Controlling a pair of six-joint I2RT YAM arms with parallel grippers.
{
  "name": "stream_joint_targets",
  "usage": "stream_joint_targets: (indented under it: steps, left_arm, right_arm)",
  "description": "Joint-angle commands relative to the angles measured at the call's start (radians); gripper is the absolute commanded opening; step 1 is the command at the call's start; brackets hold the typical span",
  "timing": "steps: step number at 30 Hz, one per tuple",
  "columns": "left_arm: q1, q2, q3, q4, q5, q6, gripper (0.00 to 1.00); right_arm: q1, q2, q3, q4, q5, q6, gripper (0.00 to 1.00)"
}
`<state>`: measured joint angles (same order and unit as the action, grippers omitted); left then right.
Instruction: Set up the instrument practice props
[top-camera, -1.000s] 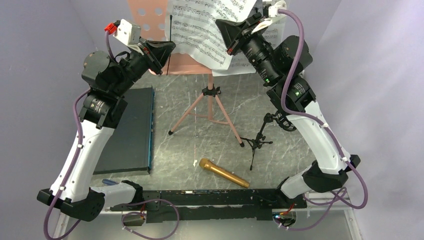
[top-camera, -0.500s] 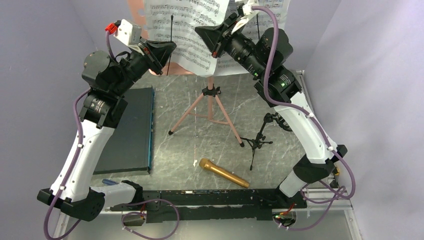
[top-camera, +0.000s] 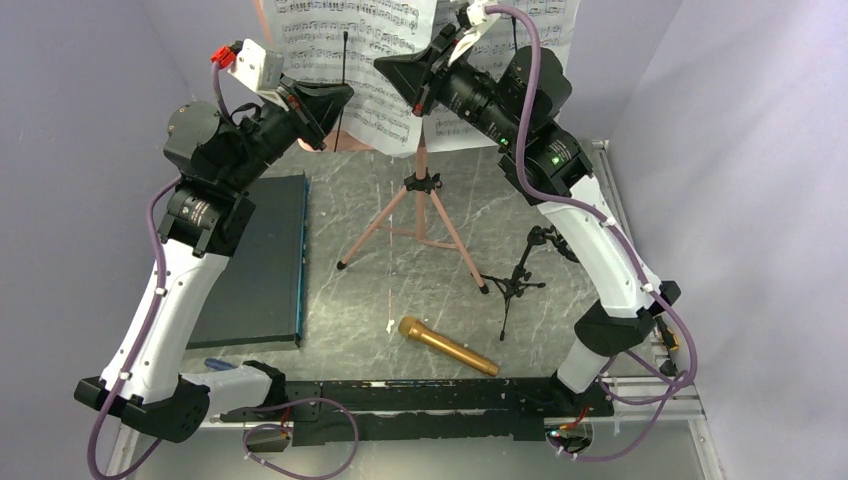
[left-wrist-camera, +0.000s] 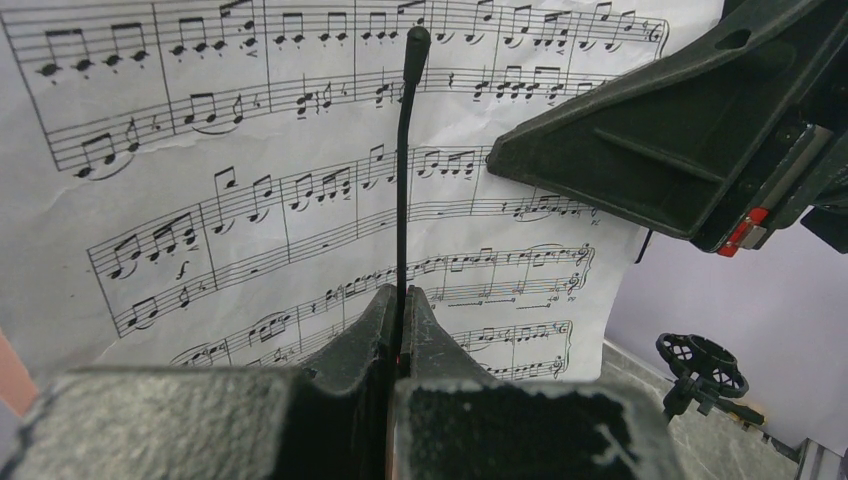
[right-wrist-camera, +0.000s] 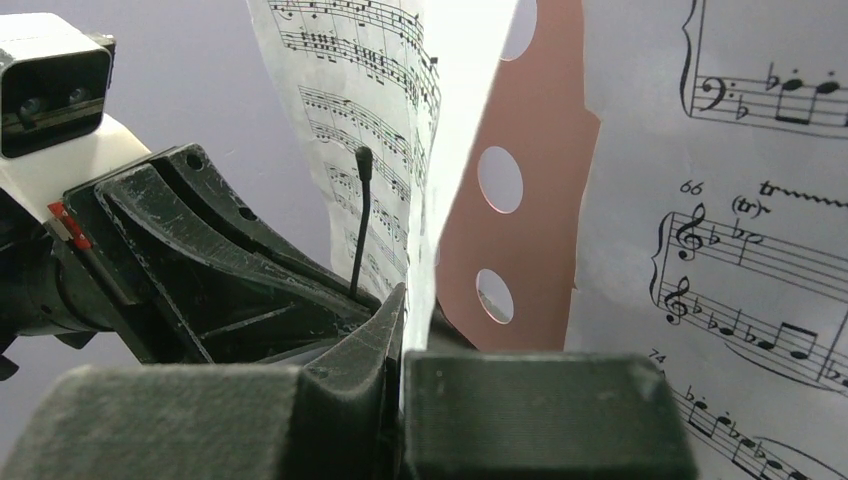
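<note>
The pink perforated music stand (top-camera: 420, 215) stands on its tripod at the back; its desk (right-wrist-camera: 530, 210) shows behind the pages. My left gripper (top-camera: 338, 96) (left-wrist-camera: 400, 300) is shut on the stand's thin black page-holder rod (left-wrist-camera: 402, 170) (top-camera: 344, 75). My right gripper (top-camera: 386, 68) (right-wrist-camera: 405, 300) is shut on the edge of a white sheet-music page (top-camera: 340, 50) (right-wrist-camera: 440, 120), held in front of the desk, just right of the left gripper. A second page (right-wrist-camera: 740, 200) rests on the desk's right side. The gold microphone (top-camera: 447, 346) lies on the table. The small black mic stand (top-camera: 515, 282) stands beside it.
A dark flat case (top-camera: 258, 262) lies on the left of the table, under the left arm. The two grippers are close together in front of the stand. Purple walls close in the back and sides.
My right gripper has carried the page leftward across the stand's desk, ending close to the left gripper. The left gripper has stayed on the rod.
</note>
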<state>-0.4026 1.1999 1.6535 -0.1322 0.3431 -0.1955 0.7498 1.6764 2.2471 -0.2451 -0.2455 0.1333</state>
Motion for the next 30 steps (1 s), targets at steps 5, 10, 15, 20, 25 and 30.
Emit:
stream_joint_targets:
  steps: [5,10,15,20,25,30]
  left_arm:
    - [-0.004,0.002,0.011,0.031,0.036,0.005,0.03]
    - [-0.004,0.004,0.006,0.036,0.035,-0.001,0.03]
    - [-0.004,0.004,0.006,0.028,0.031,-0.001,0.05]
    - [-0.004,-0.002,-0.002,0.032,0.022,-0.008,0.24]
    - [-0.004,-0.009,-0.009,0.026,0.014,-0.006,0.39]
    - [-0.004,-0.036,-0.033,0.023,-0.012,0.006,0.49]
  right_arm:
    - [0.004,0.029,0.076,-0.002,-0.026,0.021,0.0]
    - [0.004,0.048,0.106,-0.021,-0.035,0.017,0.0]
    - [0.003,0.053,0.106,-0.033,-0.032,0.013,0.0]
    - [0.004,0.051,0.1,-0.031,-0.031,0.011,0.0]
    - [0.004,0.047,0.097,-0.027,-0.03,0.014,0.0]
    - [0.005,0.028,0.064,-0.008,-0.026,0.017,0.0]
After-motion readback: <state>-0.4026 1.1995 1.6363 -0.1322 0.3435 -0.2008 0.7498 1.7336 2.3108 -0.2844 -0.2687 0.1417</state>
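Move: The left hand is pinching the stand's left clip rod, and the sheet it will rest over has its middle about 4 cm ahead, 1 cm to the right and 6 cm above. The right hand already pinches that sheet's right edge; from it the clip rod's middle is some 4 cm to the left, 1 cm back and 3 cm lower, and the other sheet's middle is about 16 cm right, 4 cm ahead and 3 cm up. The right eases the pinched sheet about 1.5 cm left and down; then left fingers open, freeing the rod. ##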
